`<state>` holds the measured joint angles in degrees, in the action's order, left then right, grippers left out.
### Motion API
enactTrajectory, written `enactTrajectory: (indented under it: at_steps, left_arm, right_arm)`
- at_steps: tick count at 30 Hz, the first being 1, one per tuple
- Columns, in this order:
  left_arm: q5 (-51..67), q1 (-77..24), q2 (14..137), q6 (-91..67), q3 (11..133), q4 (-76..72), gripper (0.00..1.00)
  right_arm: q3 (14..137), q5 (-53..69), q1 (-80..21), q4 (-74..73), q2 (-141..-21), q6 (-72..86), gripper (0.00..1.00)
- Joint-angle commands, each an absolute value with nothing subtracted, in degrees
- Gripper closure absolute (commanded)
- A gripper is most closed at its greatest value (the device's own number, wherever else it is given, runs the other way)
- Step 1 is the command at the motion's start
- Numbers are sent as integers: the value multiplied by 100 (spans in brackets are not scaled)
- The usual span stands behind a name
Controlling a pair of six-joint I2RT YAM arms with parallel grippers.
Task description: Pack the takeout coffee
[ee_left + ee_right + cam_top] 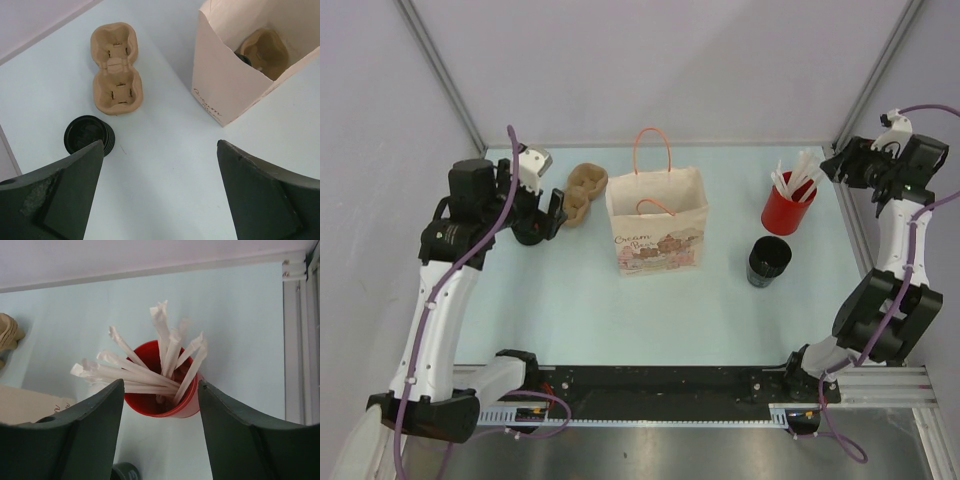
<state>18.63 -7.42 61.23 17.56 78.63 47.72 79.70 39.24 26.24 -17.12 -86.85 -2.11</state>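
Note:
A stack of black cup lids stands on the table just beyond my left finger [65,192]. In the top view it [527,236] is partly hidden under my left gripper [536,218]. My left gripper [160,150] is open and empty above bare table, right of the lids. A paper bag [657,232] stands open mid-table, and in the left wrist view [225,85] a cardboard carrier shows inside it. My right gripper [844,166] is open and empty, hovering to the right of the red cup [165,402].
A two-cup cardboard carrier [116,70] lies between the stack of lids and the bag. The red cup [786,207] holds white wrapped sticks. A black cup [769,261] stands in front of it. Walls close off the table's back and sides.

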Motion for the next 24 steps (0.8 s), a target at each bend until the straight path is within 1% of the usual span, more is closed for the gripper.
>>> enactTrajectory:
  at_steps: [1, 6, 8, 10, 17, 24]
  left_arm:
    - [2048, -694, 6003, 1811, 7717, 4667, 1]
    - [2101, -694, 5977, 1767, 7638, 4605, 0]
    - [2092, -694, 5985, 1740, 7611, 4588, 1]
    - [2074, -694, 5985, 1705, 7576, 4579, 1]
    - [2048, -694, 5985, 1652, 7515, 4544, 1]
    - [2013, -694, 6091, 1626, 7550, 4553, 0]
  right_arm:
    - [7928, 4043, 2716, -1371, -8911, -211, 38]
    - [7884, 4052, 2769, -1266, -9219, -378, 43]
    - [7884, 4060, 2769, -1187, -9386, -413, 47]
    - [7884, 4104, 2769, -1125, -9483, -431, 55]
    - [7884, 4271, 2742, -853, -9782, -404, 57]
    - [7884, 4184, 2646, -686, -9923, -431, 59]
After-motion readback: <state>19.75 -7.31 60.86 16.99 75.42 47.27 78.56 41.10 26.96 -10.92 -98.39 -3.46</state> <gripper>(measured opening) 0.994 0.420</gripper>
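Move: From the right hand, the straws' upper parts stand about 5 cm ahead, 3 cm to the left and some 9 cm below, in the red cup, whose middle is 4 cm ahead, 4 cm left and 17 cm down. The black cup is about 9 cm back and 8 cm left, 18 cm down; the paper bag is level with the hand, some 33 cm left. From the left hand the straws lie roughly 17 cm ahead, 55 cm right and 12 cm lower. Lower the right gripper about 7.5 cm towards the straws in the red cup, easing it some 3 cm forward and at first slightly right, so that the fingertips come down over the right side of the bunch. Tip the fingers down a touch and narrow them from about two-thirds open to under half, without shutting on a straw yet. ##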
